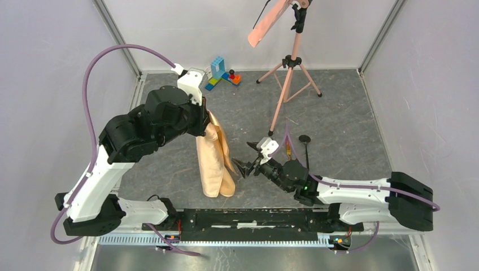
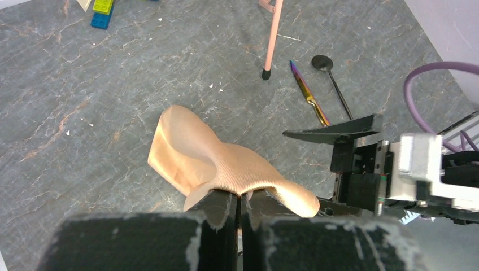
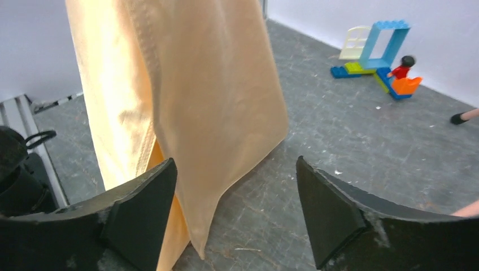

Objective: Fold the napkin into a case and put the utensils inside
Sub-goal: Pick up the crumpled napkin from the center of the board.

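The peach-tan napkin [image 1: 213,161] hangs in long doubled layers, its lower end clear of the table. My left gripper [image 2: 240,200] is shut on the napkin's top edge [image 2: 226,164], holding it up. My right gripper [image 3: 234,161] stands open just right of the cloth, low down. The napkin's [image 3: 214,84] bottom corner hangs between its fingers without touching them. The utensils lie on the table behind the right arm: an iridescent purple-gold knife [image 2: 308,93] and a thin black spoon [image 2: 333,79], side by side. No case is in view.
A pink tripod [image 1: 291,73] stands at the back right with a salmon strip [image 1: 268,22] on top. One of its feet [image 2: 265,73] rests close to the knife. Toy blocks [image 1: 223,73] sit at the back wall.
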You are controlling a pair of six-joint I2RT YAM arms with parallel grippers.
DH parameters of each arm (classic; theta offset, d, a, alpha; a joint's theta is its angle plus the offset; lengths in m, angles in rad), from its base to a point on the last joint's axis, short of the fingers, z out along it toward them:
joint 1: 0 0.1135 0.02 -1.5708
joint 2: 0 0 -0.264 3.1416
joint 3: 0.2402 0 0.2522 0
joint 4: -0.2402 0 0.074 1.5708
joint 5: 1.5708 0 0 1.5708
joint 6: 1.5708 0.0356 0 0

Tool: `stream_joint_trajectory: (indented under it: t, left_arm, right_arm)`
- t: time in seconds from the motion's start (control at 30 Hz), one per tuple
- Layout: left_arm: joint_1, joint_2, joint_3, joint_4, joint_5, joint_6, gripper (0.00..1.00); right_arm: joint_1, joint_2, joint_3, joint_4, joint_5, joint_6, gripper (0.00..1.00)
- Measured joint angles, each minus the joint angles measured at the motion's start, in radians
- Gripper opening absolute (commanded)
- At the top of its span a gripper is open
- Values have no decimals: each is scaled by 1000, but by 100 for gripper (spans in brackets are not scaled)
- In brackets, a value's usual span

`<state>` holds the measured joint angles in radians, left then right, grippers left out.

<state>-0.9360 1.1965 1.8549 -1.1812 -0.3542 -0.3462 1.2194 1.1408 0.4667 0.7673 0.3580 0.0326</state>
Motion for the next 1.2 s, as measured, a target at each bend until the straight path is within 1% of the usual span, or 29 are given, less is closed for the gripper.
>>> stream_joint_trajectory:
  t: [0.17, 0.23, 0.3, 0.43, 0.57, 0.7, 0.8, 0.87, 1.0, 1.13, 1.2]
  left_arm:
    - [5, 4, 1, 0, 4, 0, 2]
    - [6, 6, 4, 0, 10, 0, 2]
    - [9, 9, 10, -1, 16, 0, 2]
    - [10, 9, 20, -2, 17, 0, 2]
    - [13, 9, 23, -3, 17, 0, 2]
    - [16, 9, 23, -9, 17, 0, 2]
    - [16, 9, 23, -14, 17, 1, 2]
    - [16, 9, 23, -15, 17, 1, 2]
    - [16, 9, 23, -15, 17, 1, 2]
    - [16, 9, 24, -18, 17, 1, 2]
    - [16, 9, 28, -23, 18, 1, 2]
  right_arm:
    - [1, 114, 24, -10, -41, 4, 72]
    - [3, 155, 37, -17, -45, 4, 67]
    - [4, 181, 47, -18, -41, 5, 66]
    - [5, 212, 68, -30, -9, 14, 71]
    - [25, 179, 68, -67, 14, 22, 74]
    - [61, 57, 68, -119, 22, 14, 76]
    - [69, -25, 68, -114, 18, 3, 77]
    - [69, -44, 68, -95, 11, -2, 76]
    - [68, 16, 88, -80, -3, -5, 72]
    - [68, 106, 113, -80, 2, -4, 61]
    - [68, 142, 126, -80, 29, -4, 59]
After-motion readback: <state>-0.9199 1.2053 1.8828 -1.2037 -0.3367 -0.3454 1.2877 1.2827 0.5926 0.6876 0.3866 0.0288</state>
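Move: The napkin hangs from the left hand's shut fingers, its middle roughly 14 cm below that hand, 1 cm ahead and 2 cm to its right. From the open right hand that middle is about 9 cm left, 2 cm ahead and 2 cm above. On the table some 21 cm below the right hand lie the knife, 14 cm right and 6 cm ahead, and the spoon, 20 cm right and 6 cm ahead; the tripod's near foot stands 8 cm right and 14 cm ahead. The hanging napkin is kept pinched and nearly still by the left hand while the right hand works in towards its free edge: it dips about 5 cm and goes left, rises some 8 cm while easing back a little, then sinks again and pushes left, ending about 4 cm nearer. The right fingers narrow but stay well open, coming to either side of the low corner; contact can't be made out. ##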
